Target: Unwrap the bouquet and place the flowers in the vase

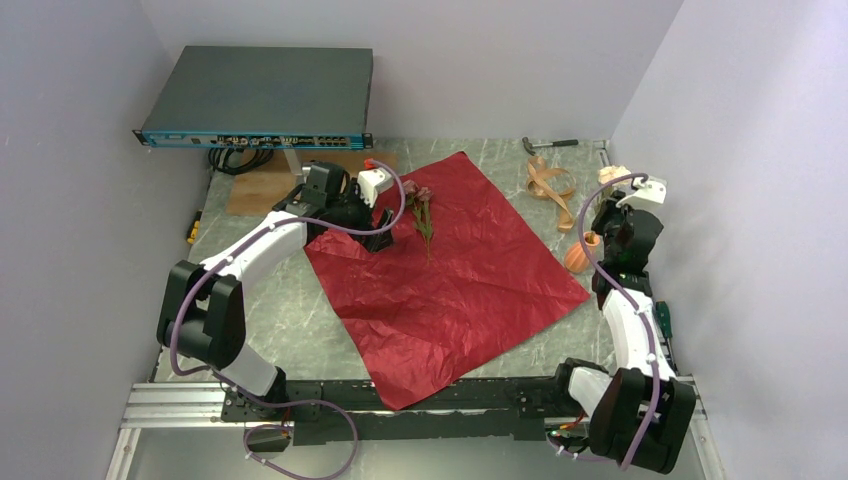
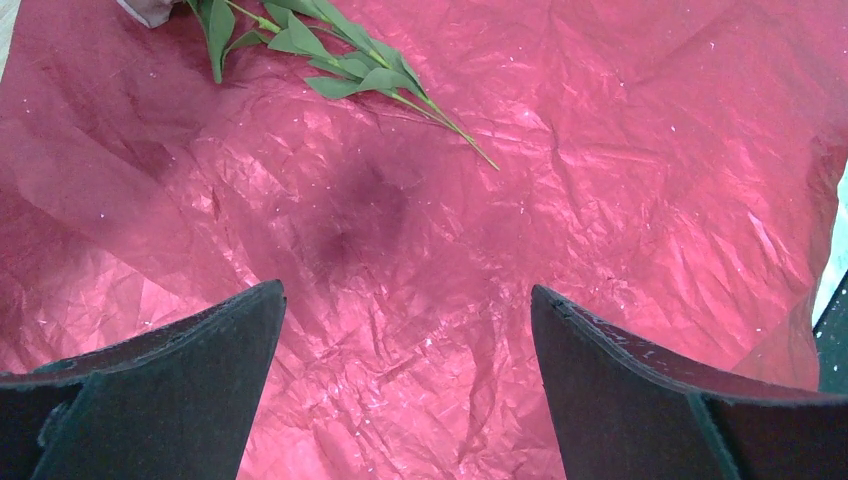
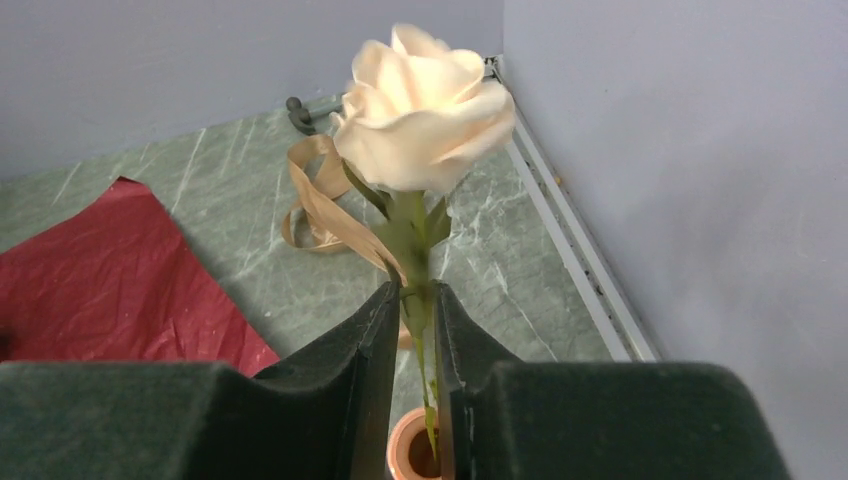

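Observation:
The dark red wrapping paper (image 1: 450,280) (image 2: 560,200) lies spread flat on the table, unwrapped. A few flowers (image 1: 422,208) rest on its far part, their green stems (image 2: 360,70) showing in the left wrist view. My left gripper (image 1: 383,238) (image 2: 407,292) hovers open over bare paper just left of them, holding nothing. A cream rose (image 3: 425,105) (image 1: 612,176) stands upright over the orange vase (image 1: 578,255) (image 3: 405,455), its stem tip reaching into the vase mouth. My right gripper (image 3: 417,290) (image 1: 607,218) surrounds the stem, jaws parted by a narrow gap.
A loose tan ribbon (image 1: 550,185) (image 3: 320,200) lies beyond the vase. A grey network switch (image 1: 260,95) and brown board (image 1: 262,188) sit at the back left. A small hammer-like tool (image 1: 550,144) lies at the back. The right wall stands close to the vase.

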`<state>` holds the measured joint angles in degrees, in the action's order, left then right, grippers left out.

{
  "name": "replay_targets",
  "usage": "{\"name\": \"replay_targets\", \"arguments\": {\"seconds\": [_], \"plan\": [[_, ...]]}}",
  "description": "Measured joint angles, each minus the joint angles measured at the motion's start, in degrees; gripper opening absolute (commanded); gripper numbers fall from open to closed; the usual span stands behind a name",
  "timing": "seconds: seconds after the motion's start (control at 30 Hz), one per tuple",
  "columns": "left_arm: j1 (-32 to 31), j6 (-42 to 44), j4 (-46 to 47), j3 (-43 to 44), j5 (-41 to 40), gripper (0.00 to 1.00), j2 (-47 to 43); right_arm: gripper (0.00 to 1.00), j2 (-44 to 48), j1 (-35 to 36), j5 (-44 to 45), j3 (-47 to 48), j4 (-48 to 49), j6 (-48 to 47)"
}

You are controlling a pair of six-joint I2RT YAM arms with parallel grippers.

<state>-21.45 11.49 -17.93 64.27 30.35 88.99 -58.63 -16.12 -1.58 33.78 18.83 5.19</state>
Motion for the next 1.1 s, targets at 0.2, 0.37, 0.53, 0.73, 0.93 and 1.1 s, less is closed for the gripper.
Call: {"name": "replay_targets", "arguments": {"seconds": [0.2, 0.37, 0.53, 0.73, 0.93, 1.1], "plan": [[0.0, 0.0, 0.1, 0.0, 0.0, 0.99, 0.0, 0.49, 3.3, -0.1, -0.2, 0.0, -4.2, 1.2], [0.0, 0.0, 0.1, 0.0, 0.0, 0.99, 0.0, 0.71, 3.7, -2.6, -2.7, 3.8, -10.9, 2.1], [0.0, 0.0, 0.0, 0.0, 0.3, 0.99, 0.0, 0.84, 0.0, -7.9, -11.4, 18.0, -21.9, 2.8], [0.0, 0.0, 0.1, 0.0, 1.2, 0.99, 0.0, 0.85, -11.7, -11.0, -22.3, 41.8, -34.4, 0.2], [0.0, -0.2, 0.7, 0.0, 1.6, 0.99, 0.1, 0.88, -21.5, -11.1, -27.6, 50.6, -40.5, -2.1], [0.0, -0.1, 0.8, 0.0, 1.6, 0.99, 0.1, 0.85, -31.7, -11.1, -30.0, 55.3, -44.5, -2.7]]}}
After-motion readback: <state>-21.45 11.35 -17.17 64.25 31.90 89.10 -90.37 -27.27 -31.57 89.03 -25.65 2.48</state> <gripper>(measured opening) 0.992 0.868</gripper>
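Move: The vase stands almost straight below the right hand, about 3 cm to its left, with its middle some 15 cm down. The white roses, their stems already in the vase mouth, rise past the fingertips to blooms roughly 8 cm above and 1 cm ahead. The coiled ribbon lies about 19 cm ahead, 5 cm left and 21 cm below. From the left hand, the vase is some 42 cm right, 1 cm ahead and 8 cm lower. Open the right gripper wide to let go of the white roses' stems, easing it back about 1.5 cm from them. Then lift it steeply, some 14 cm, clear of the vase, and carry it forward, sinking again for the last stretch and drifting slightly right, while the wrist turns counter-clockwise and tips down, each by 15 to 20 degrees. ##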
